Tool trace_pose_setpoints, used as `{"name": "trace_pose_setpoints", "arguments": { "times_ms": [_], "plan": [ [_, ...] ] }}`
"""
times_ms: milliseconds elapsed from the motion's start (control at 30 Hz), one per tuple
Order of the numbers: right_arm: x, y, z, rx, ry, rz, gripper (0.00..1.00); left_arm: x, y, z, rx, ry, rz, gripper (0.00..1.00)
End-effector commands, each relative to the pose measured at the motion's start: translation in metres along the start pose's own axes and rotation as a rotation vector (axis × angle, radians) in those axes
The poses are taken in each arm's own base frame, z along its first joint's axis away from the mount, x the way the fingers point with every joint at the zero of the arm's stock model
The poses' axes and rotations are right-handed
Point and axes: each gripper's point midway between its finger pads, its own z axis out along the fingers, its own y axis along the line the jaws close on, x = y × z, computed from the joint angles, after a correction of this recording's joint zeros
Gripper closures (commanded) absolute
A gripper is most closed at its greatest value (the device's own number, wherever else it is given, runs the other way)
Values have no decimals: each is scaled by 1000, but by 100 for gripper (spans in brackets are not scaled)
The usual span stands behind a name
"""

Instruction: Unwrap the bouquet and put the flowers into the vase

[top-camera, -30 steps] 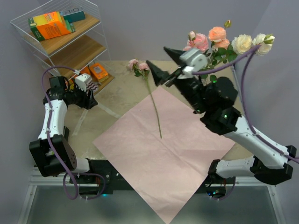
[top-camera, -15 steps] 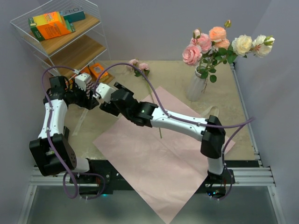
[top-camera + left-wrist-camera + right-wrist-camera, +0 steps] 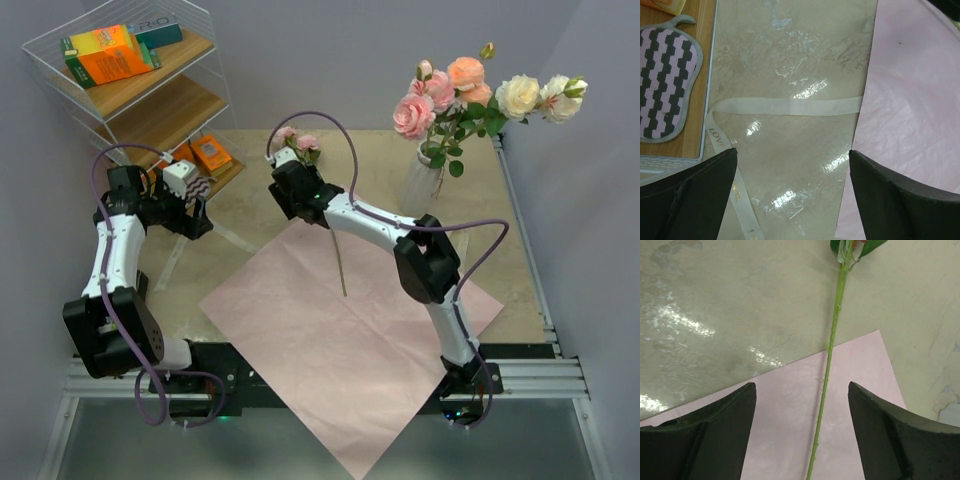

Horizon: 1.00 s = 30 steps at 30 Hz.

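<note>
The white ribbed vase stands at the back right and holds several pink, peach and cream flowers. The bouquet is unwrapped: its pink paper lies flat on the table. One pink rose lies at the back, its green stem running onto the paper. My right gripper hovers over that stem; in the right wrist view it is open, the stem between its fingers, untouched. My left gripper stands open over bare table by the beige ribbon.
A white wire shelf at the back left carries orange boxes and a striped pot holder. The ribbon trails on the table beside the paper's left corner. The right arm's cable loops over the rose.
The right arm swung from the vase across to the left and now hangs over the lone rose's stem. The left gripper opened wider; its arm stayed put.
</note>
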Motion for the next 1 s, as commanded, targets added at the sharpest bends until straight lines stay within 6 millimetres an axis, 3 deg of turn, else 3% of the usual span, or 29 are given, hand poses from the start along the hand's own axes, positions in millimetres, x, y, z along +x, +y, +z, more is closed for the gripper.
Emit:
{"name": "trace_pose_setpoints", "arguments": {
  "times_ms": [0,200,300,433,967],
  "plan": [
    [-3,-10,6,-36,4,149,25,-7,-1,-11,-11,-26,65,2],
    [18,-27,33,-19,64,164,30,-8,-5,-12,4,-31,74,2],
    [17,-29,42,-46,77,192,34,-7,-8,-11,18,-35,67,2],
    [33,-25,62,-78,127,210,36,-3,-7,-7,16,-30,44,2],
    [56,-32,99,-86,190,259,43,5,1,-6,-35,-17,49,1]
  ]
}}
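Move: Some 7 cm ahead of the right hand, 5 cm to its right and 12 cm below lies the last pink flower's stem, at the stretch just short of its blooms. The blooms are roughly 16 cm ahead and 1 cm left of that hand; the pink paper's far corner is about 7 cm ahead and 9 cm right, the vase 3 cm ahead and 27 cm right. From the left hand the stem is some 12 cm ahead and 27 cm right. Swinging forward and to the right at first, then sinking steeply, the right hand comes down over the upper part of the last flower's stem: about 9 cm down, 6 cm forward and 5 cm right in all. The fingers tip some 15 degrees more downwards and narrow from wide open to a smaller gap, still open, with the stem lined up between the tips. ##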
